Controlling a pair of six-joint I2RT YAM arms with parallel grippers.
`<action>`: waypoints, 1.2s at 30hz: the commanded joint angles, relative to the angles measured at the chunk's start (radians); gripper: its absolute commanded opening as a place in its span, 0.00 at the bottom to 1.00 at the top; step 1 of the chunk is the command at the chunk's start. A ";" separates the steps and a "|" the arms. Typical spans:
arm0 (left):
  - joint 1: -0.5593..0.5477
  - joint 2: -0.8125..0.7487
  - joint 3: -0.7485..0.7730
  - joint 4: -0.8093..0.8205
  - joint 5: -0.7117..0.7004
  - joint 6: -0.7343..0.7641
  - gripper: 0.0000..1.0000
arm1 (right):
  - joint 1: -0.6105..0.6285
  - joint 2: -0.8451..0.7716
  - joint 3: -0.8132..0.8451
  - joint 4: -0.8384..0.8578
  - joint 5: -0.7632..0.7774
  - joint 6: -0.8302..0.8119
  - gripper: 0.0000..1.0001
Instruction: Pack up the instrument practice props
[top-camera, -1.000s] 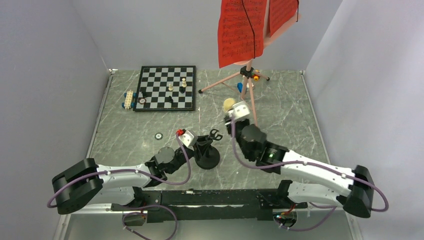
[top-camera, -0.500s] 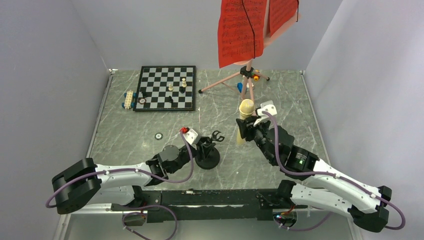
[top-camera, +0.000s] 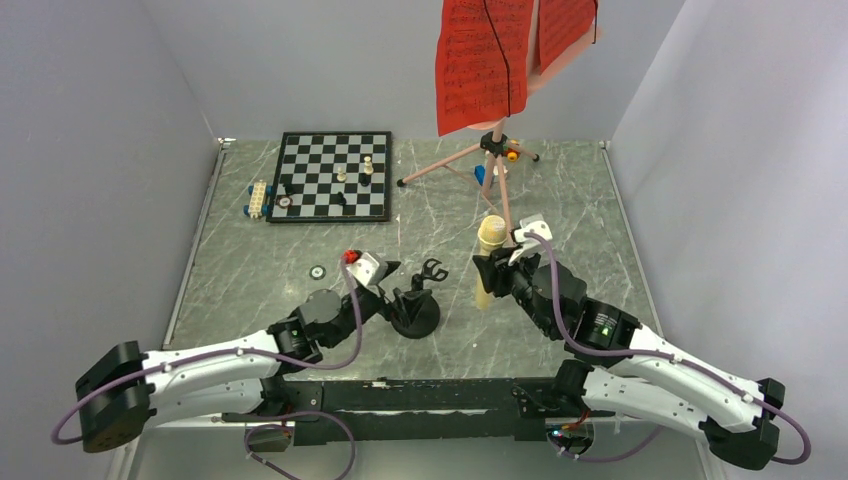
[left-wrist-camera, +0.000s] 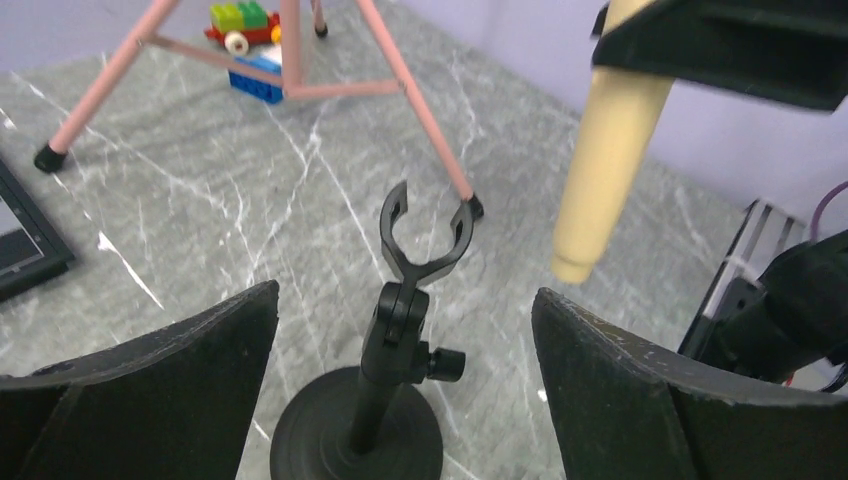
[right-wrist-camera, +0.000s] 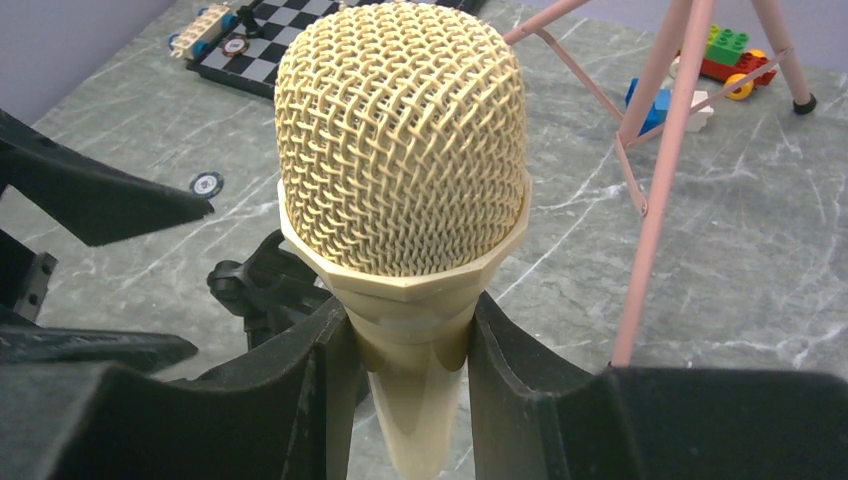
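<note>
The cream microphone (right-wrist-camera: 400, 140) stands upright off the table with my right gripper (right-wrist-camera: 410, 330) shut on its tapered handle just under the mesh head. From above, the microphone (top-camera: 489, 240) and right gripper (top-camera: 497, 272) hang just right of the black round-base stand (top-camera: 415, 316). The stand's clip (left-wrist-camera: 425, 235) is empty. My left gripper (left-wrist-camera: 405, 300) is wide open, with the stand (left-wrist-camera: 385, 350) between its fingers but untouched. Red sheet-music pages (top-camera: 483, 65) hang on the pink tripod music stand (top-camera: 497, 175) at the back.
A chessboard (top-camera: 333, 175) with pieces lies at the back left, with a toy brick piece (top-camera: 259, 198) beside it. More coloured bricks (right-wrist-camera: 725, 55) sit under the tripod legs (left-wrist-camera: 420, 110). A small disc (top-camera: 317, 271) lies left of the stand. Grey walls enclose the table.
My left gripper has opened off the black stand and drawn back slightly. The right arm swung right and turned the microphone upright, then moved slightly toward the front.
</note>
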 joint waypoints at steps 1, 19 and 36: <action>-0.006 -0.104 0.009 -0.036 -0.027 0.019 0.99 | 0.003 -0.031 -0.005 0.006 -0.036 0.032 0.00; -0.004 -0.598 -0.156 -0.230 0.063 -0.234 0.99 | 0.003 -0.014 0.083 0.033 -0.547 0.105 0.00; -0.004 -0.359 0.108 -0.225 0.448 -0.191 0.99 | 0.010 0.207 0.216 0.315 -0.815 0.278 0.00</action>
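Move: The microphone, upright in the right fingers, has its middle about 15 cm right of the empty left hand, 2 cm ahead and 2 cm above. The black mic stand is some 3 cm ahead of the left hand, 4 cm right and 10 cm below. From the right hand, the open left gripper lies 15 cm left, 2 cm back and 6 cm lower; a tripod leg's foot is 9 cm ahead, 6 cm right, 25 cm below. Open left hand backs and rises 10 cm as the right swings the microphone 12 cm left towards it. ##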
